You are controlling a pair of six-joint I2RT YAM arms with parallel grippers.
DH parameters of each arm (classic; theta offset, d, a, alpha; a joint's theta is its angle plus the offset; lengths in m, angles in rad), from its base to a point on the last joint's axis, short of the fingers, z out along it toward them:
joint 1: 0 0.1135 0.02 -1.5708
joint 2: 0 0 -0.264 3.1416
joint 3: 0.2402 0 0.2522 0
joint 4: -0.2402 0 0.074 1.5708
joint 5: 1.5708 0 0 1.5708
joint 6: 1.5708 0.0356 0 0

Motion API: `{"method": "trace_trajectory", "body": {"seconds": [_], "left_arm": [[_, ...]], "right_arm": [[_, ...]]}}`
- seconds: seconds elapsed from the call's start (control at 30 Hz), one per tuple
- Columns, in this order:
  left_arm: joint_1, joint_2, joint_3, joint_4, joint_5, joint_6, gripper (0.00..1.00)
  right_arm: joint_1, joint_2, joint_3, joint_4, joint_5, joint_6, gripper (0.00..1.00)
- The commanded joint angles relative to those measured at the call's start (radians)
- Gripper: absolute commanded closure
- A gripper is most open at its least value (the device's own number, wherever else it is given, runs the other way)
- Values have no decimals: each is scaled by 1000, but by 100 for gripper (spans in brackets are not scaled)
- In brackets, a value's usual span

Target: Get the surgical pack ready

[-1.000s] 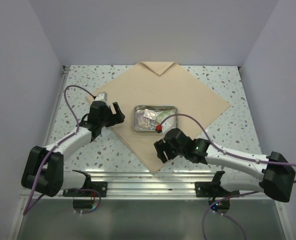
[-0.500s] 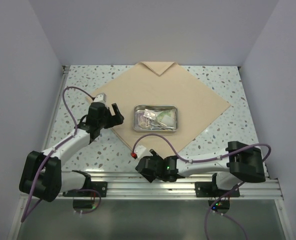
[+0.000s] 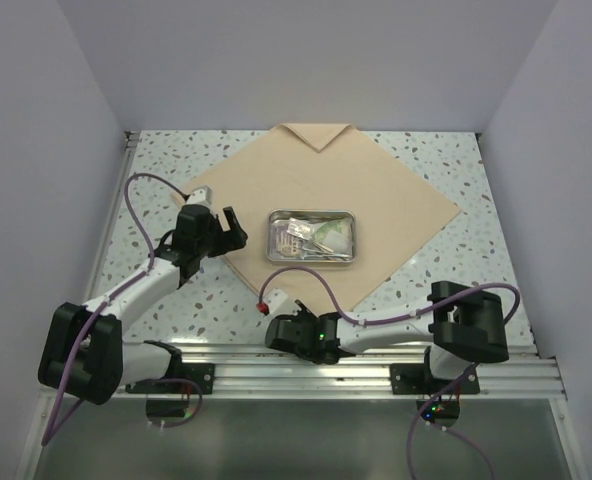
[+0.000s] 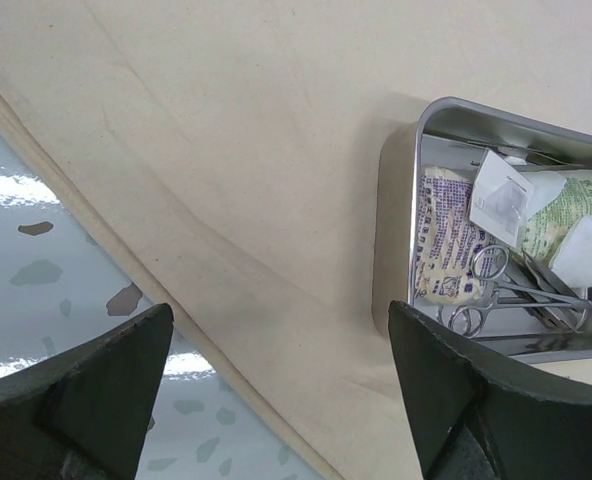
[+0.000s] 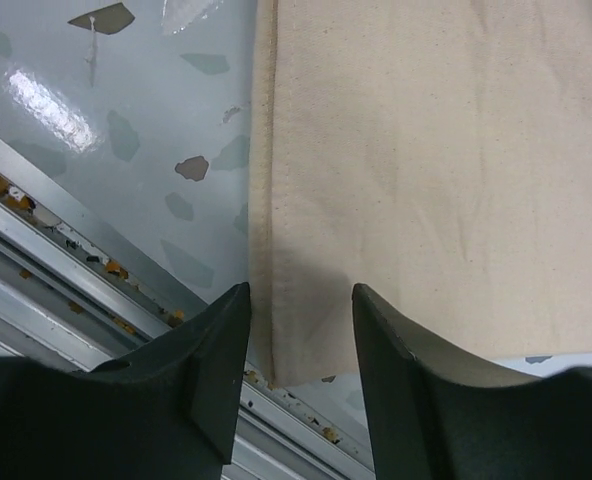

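Note:
The surgical pack lies open: a tan cloth [image 3: 376, 190] spread as a diamond, with a steel tray [image 3: 270, 240] at its middle holding packets [image 4: 441, 245] and ring-handled instruments [image 4: 491, 290]. My left gripper [image 3: 234, 230] hovers open over the cloth's left edge [image 4: 246, 150], just left of the tray [image 4: 396, 230], gripping nothing [image 4: 279, 320]. My right gripper [image 3: 294, 338] is low at the cloth's near corner. In the right wrist view its jaws [image 5: 301, 300] straddle that corner [image 5: 276, 375] with the left finger against the cloth's edge and the right finger over the cloth, and the cloth [image 5: 426, 150] lies flat.
An aluminium rail [image 3: 376, 375] runs along the table's front edge, right below the right gripper [image 5: 56, 260]. Speckled tabletop [image 3: 156, 160] shows around the cloth. The cloth's far corner is folded over [image 3: 319, 135]. Walls close in the left, right and back.
My right arm has swung from beside the tray back to the cloth's near corner at the front rail, and its jaws have narrowed. The left arm has barely moved.

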Motion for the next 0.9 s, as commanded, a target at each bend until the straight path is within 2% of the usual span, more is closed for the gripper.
{"method": "trace_trajectory", "body": {"seconds": [0.0,0.13,0.27,0.33,0.43,0.53,0.7,0.87], "left_arm": [[-6,-4,3,-6,-13,31,8],[-6,2,8,-6,-15,32,7],[-6,2,9,-6,-19,40,7],[-4,2,8,-6,-18,48,7],[-6,0,-6,22,28,63,7],[-4,-23,-58,117,169,98,8],[-9,-75,-170,281,344,118,8],[-41,-37,-213,419,459,127,8]], "right_arm": [[-1,31,40,-25,64,46,51],[-14,82,49,-33,64,51,56],[-45,55,32,-16,57,51,92],[-74,24,29,-2,28,32,100],[-114,-54,26,33,-44,-27,100],[-207,-111,46,39,-188,-87,100],[-313,-139,98,10,-397,-172,100],[-419,-125,158,-4,-529,-224,100]]}}
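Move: The surgical wrap's near corner lies at the right hand's fingertips, about 1 cm back and 1 cm below, with no sideways offset. From that hand, the metal tray holding the instruments is centred some 22 cm ahead and 1 cm to the right, at about its height, and the front rail is about 6 cm back. From the open left hand, the corner is roughly 22 cm back, 15 cm right and 8 cm down; the tray's middle is level ahead, 16 cm right and 7 cm down. The right hand edges forward as its half-open fingers shut on the wrap just inside its near corner, then carries the pinched cloth forward about 7 cm and up about 5 cm towards the tray, tipping the wrist some 15 degrees as it rises. Midway through, the left hand starts off with its fingers still wide open, going right and back about 5 cm each way and a little down, and turning some 20 degrees clockwise towards the cloth being lifted. ##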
